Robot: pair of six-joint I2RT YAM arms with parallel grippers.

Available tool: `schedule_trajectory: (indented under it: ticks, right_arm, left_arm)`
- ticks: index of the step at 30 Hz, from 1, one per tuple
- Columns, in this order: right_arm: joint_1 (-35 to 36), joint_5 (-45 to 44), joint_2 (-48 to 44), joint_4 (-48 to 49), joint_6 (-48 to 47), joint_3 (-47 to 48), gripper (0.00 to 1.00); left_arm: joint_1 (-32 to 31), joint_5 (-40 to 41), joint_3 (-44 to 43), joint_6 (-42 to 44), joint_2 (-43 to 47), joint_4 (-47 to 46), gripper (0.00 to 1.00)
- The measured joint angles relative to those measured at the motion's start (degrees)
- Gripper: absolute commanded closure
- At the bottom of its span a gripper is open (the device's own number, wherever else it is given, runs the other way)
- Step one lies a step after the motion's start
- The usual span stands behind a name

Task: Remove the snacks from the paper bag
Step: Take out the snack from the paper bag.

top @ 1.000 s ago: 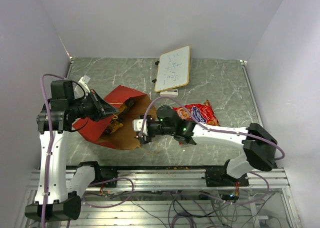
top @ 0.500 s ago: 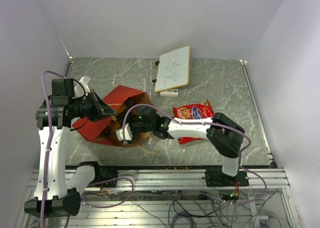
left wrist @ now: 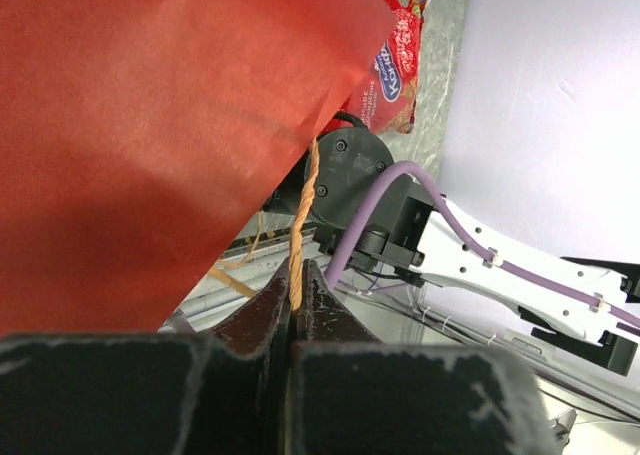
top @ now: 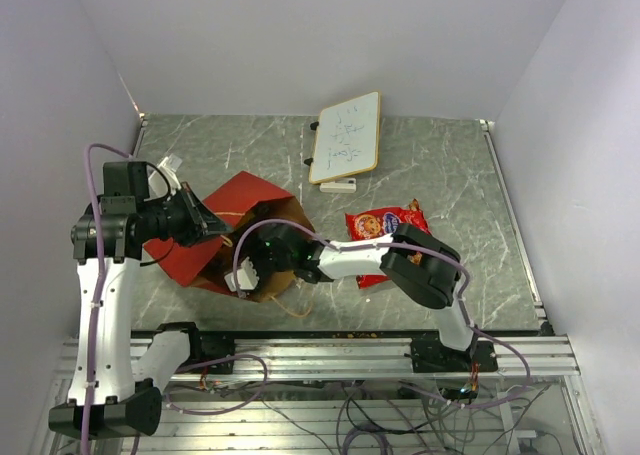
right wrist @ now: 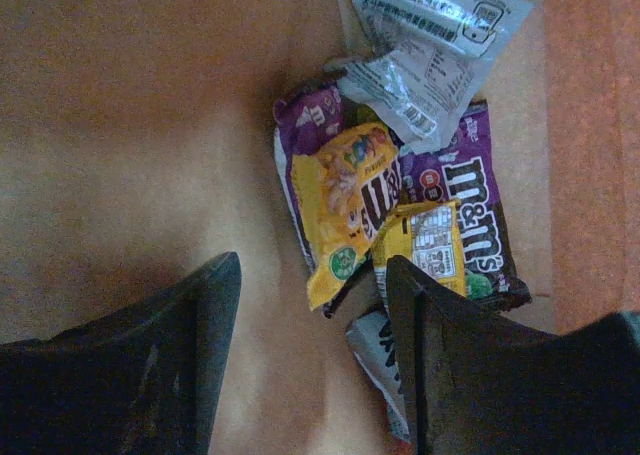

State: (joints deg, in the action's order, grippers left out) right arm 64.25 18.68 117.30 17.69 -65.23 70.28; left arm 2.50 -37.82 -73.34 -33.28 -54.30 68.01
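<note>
The paper bag (top: 232, 203) lies on its side, red outside (left wrist: 150, 125), brown inside (right wrist: 130, 145). My left gripper (top: 207, 224) is shut on its twisted paper handle (left wrist: 304, 210), pinched between the jaws (left wrist: 297, 293). My right gripper (top: 246, 272) is inside the bag's mouth, open (right wrist: 312, 285). Just ahead of its fingers lies a pile of snacks: a yellow packet (right wrist: 348, 190), a purple and brown packet (right wrist: 476, 215), a silver wrapper (right wrist: 430, 45) and a small yellow packet (right wrist: 424, 237). The red cookie packet (top: 385, 223) lies on the table outside the bag, and shows in the left wrist view (left wrist: 396, 60).
A small whiteboard (top: 347, 137) lies at the back of the marble table (top: 440, 165), with a white block (top: 338, 185) in front of it. Grey walls close the left, back and right sides. The right arm (top: 400, 260) stretches across beside the cookie packet.
My right arm has swung left and pushed its gripper into the bag's mouth. The left gripper keeps hold of the handle and has barely moved.
</note>
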Motion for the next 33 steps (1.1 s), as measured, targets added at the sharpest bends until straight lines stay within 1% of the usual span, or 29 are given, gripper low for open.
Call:
schedule_trajectory:
  ticks: [3, 6, 10, 12, 15, 21, 28, 33]
  right_arm:
    - [0.00, -2.25, 1.70, 2.36, -1.11, 0.00, 0.42]
    - [0.00, -4.28, 3.50, 4.94, -1.36, 0.04, 0.50]
    - [-0.15, -5.68, 5.44, 8.72, -0.02, 0.04, 0.62]
    - [-0.20, -5.97, 5.77, 10.86, 1.25, 0.04, 0.72]
    - [-0.39, -6.14, 6.23, 13.68, 3.08, 0.35, 0.83]
    - [-0.76, -6.10, 6.56, 16.68, 6.29, 0.79, 1.00]
    - [-1.46, -5.35, 5.62, 17.62, 10.10, -0.63, 1.00]
    - [-1.62, -4.09, -0.24, 17.53, 14.40, -5.79, 1.00]
  left_arm:
    - [0.00, -0.17, 1.01, 1.11, 0.35, 0.24, 0.93]
    - [-0.02, 0.31, 1.01, 2.97, -0.85, 2.12, 0.93]
    - [-0.04, 2.80, 0.39, 4.37, -1.46, 4.15, 0.93]
    - [-0.04, 3.56, -0.35, 4.50, -1.44, 4.72, 0.93]
    - [-0.04, 4.07, -0.46, 4.31, -1.42, 4.90, 0.93]
    - [-0.04, 5.01, -0.46, 3.10, -0.70, 4.87, 0.93]
    - [-0.04, 6.36, -0.44, 1.25, 0.26, 4.59, 0.93]
    - [-0.04, 7.39, -0.44, 0.24, -0.07, 3.48, 0.93]
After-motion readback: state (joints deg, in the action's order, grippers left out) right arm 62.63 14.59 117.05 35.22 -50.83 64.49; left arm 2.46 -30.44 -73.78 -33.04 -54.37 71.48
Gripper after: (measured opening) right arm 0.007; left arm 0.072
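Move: The right hand is inside the paper bag, open and pointing left and down. The upper yellow M&M's packet lies about 3 cm ahead, 4 cm to its left and 3 cm below, with a second yellow packet some 3 cm farther out, level with it sideways. The dark M&M's packet lies about 8 cm ahead and 6 cm left of the hand, the silver-blue packet about 7 cm ahead and 10 cm left. From the left hand, which holds the bag's handle, the upper yellow packet is about 6 cm ahead, 7 cm left and 25 cm below. The right hand slides forward about 4 cm across the bag's inside and a little left, first dipping some 2 cm, then rising again with its fingertips tipping up and swinging slightly clockwise, while the fingers shut from well open to closed and pinch the end of the upper yellow packet. Still shut, it starts drawing out to the right, back and up by 2 to 3 cm, as the left hand keeps its pinch on the handle, sinking about 2 cm and easing left. ##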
